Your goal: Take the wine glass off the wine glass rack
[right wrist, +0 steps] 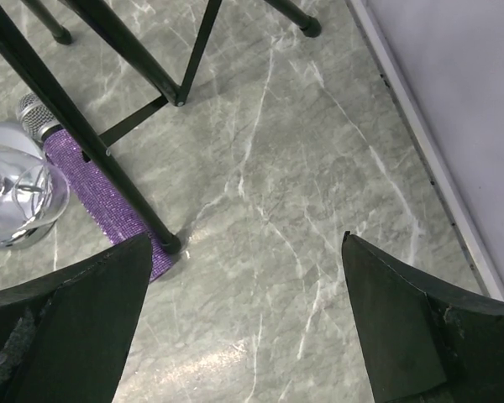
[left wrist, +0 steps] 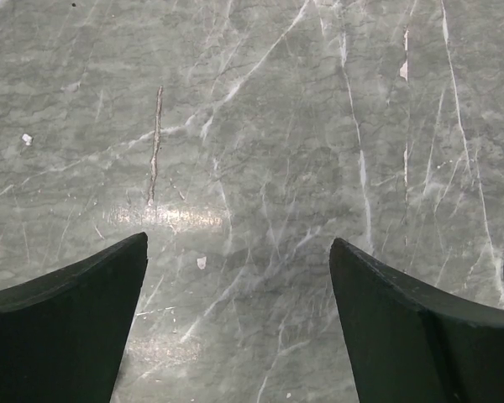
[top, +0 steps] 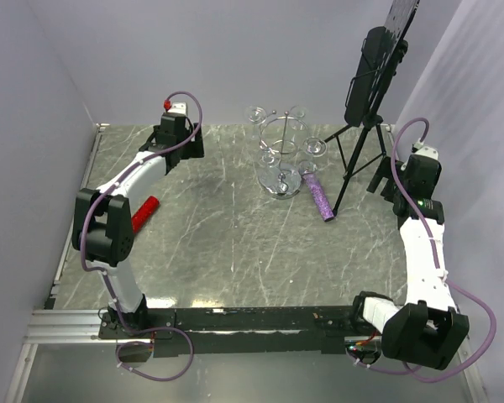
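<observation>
The wine glass rack (top: 280, 134), a chrome wire stand on a shiny disc base (top: 279, 182), stands at the back middle of the table. Several clear glasses hang upside down from its loops, one wine glass (top: 315, 149) on the right side. My left gripper (top: 189, 143) is well left of the rack, open over bare marble (left wrist: 238, 238). My right gripper (top: 385, 183) is right of the rack, beyond the tripod, and open with nothing between its fingers (right wrist: 246, 236). The rack's base (right wrist: 8, 227) shows at the left edge of the right wrist view.
A tall black tripod stand (top: 361, 134) rises between the rack and my right arm, its legs (right wrist: 84, 126) crossing the right wrist view. A purple glitter microphone (top: 319, 195) lies beside the rack's base. A red object (top: 144, 212) lies by my left arm. Walls close in on three sides.
</observation>
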`<state>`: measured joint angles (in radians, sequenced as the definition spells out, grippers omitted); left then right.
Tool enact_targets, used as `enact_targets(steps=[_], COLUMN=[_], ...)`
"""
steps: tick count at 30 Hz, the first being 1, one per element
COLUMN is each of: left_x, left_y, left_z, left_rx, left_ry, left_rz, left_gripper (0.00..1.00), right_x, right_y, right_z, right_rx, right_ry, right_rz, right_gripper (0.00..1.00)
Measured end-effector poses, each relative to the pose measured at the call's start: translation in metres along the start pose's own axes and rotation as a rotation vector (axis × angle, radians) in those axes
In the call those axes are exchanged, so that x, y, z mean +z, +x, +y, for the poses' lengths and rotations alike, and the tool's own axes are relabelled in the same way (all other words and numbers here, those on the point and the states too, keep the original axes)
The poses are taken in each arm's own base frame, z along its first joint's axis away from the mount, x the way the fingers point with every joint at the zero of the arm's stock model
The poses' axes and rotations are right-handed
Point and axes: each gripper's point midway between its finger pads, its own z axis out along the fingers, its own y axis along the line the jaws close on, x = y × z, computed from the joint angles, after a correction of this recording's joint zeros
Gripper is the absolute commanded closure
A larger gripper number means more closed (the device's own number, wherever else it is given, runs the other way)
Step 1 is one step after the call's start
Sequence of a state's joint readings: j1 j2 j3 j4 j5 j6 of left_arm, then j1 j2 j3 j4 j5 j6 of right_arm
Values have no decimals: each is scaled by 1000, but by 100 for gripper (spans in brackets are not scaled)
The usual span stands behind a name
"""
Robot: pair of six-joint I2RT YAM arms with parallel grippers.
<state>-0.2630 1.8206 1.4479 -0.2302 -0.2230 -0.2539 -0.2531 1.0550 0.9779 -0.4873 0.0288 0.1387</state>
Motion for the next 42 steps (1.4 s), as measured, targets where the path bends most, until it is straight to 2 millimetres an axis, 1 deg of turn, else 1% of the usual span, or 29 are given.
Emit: enact_targets(steps=[5, 6, 8, 10, 13, 16, 20, 23, 25, 27, 28, 30, 32, 36, 38, 40, 41, 42], left_x=[0, 0, 0, -3, -13, -22, -28, -32, -35, -41, -46, -55, -64, -77, -83, -89, -94, -98], left_y=[1, 2, 5, 10, 18, 18, 21, 25, 27, 35, 41, 50, 54, 51, 48, 44, 42, 42], left_z=[-1, -2, -5, -12, -26, -39, -51, -59, -64, -68, -70, -73, -77, -84, -88, -91, -92, -93], left_rx=[-3, -1, 4, 15, 45, 53, 55, 57, 61, 75, 81, 101, 123, 172, 208, 234, 251, 265], left_ry=[6, 13, 34, 80, 183, 267, 341, 393, 430, 478, 502, 553, 600, 678, 714, 746, 768, 786], left_rz=[2, 6, 17, 39, 75, 86, 104, 123, 125, 123, 130, 134, 126, 89, 62, 39, 25, 15], left_gripper=[4, 1, 0, 0, 0, 0, 0, 0, 0, 0, 0, 0, 0, 2, 3, 3, 0, 0], right_x=[0, 0, -1, -1, -3, -6, -12, -16, -19, -23, -26, -30, -34, -42, -44, -44, -44, -44], right_y=[4, 6, 13, 19, 25, 34, 46, 61, 73, 84, 90, 97, 104, 122, 130, 137, 140, 142], right_z=[2, 2, 2, 2, 2, 5, 9, 13, 19, 26, 31, 42, 57, 87, 98, 105, 108, 110], right_rx=[1, -1, -12, -29, -64, -118, -203, -300, -387, -467, -524, -609, -703, -857, -905, -936, -946, -952], right_ry=[-14, -15, -24, -33, -50, -90, -146, -211, -273, -331, -372, -436, -508, -647, -698, -732, -746, -756], right_rz=[6, 8, 18, 27, 31, 36, 34, 34, 30, 22, 18, 7, -1, 5, 13, 28, 37, 44], right_gripper=[0, 0, 0, 0, 0, 0, 0, 0, 0, 1, 1, 1, 1, 1, 0, 0, 0, 0])
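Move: The wine glass rack's middle stands about 29 cm to the right of my left hand, nearly level with it. The rack's front glass is roughly 26 cm to that hand's right, also level. From my right hand the rack is some 18 cm ahead and 30 cm to the left; its right-hand glass is about 18 cm ahead and 18 cm left, the purple microphone 13 ahead and 18 left, and the tripod's front foot 8 ahead and 12 left, both on the table. I bring both empty, open hands in to face the wine glass rack. My right hand sinks and draws back a little at first, then sweeps about 15 cm left past the near side of the tripod foot, swinging some 65 degrees counter-clockwise. Meanwhile I take my left hand right and back, about 10 cm each way, turning it 45 degrees clockwise and lifting slightly at the end. ##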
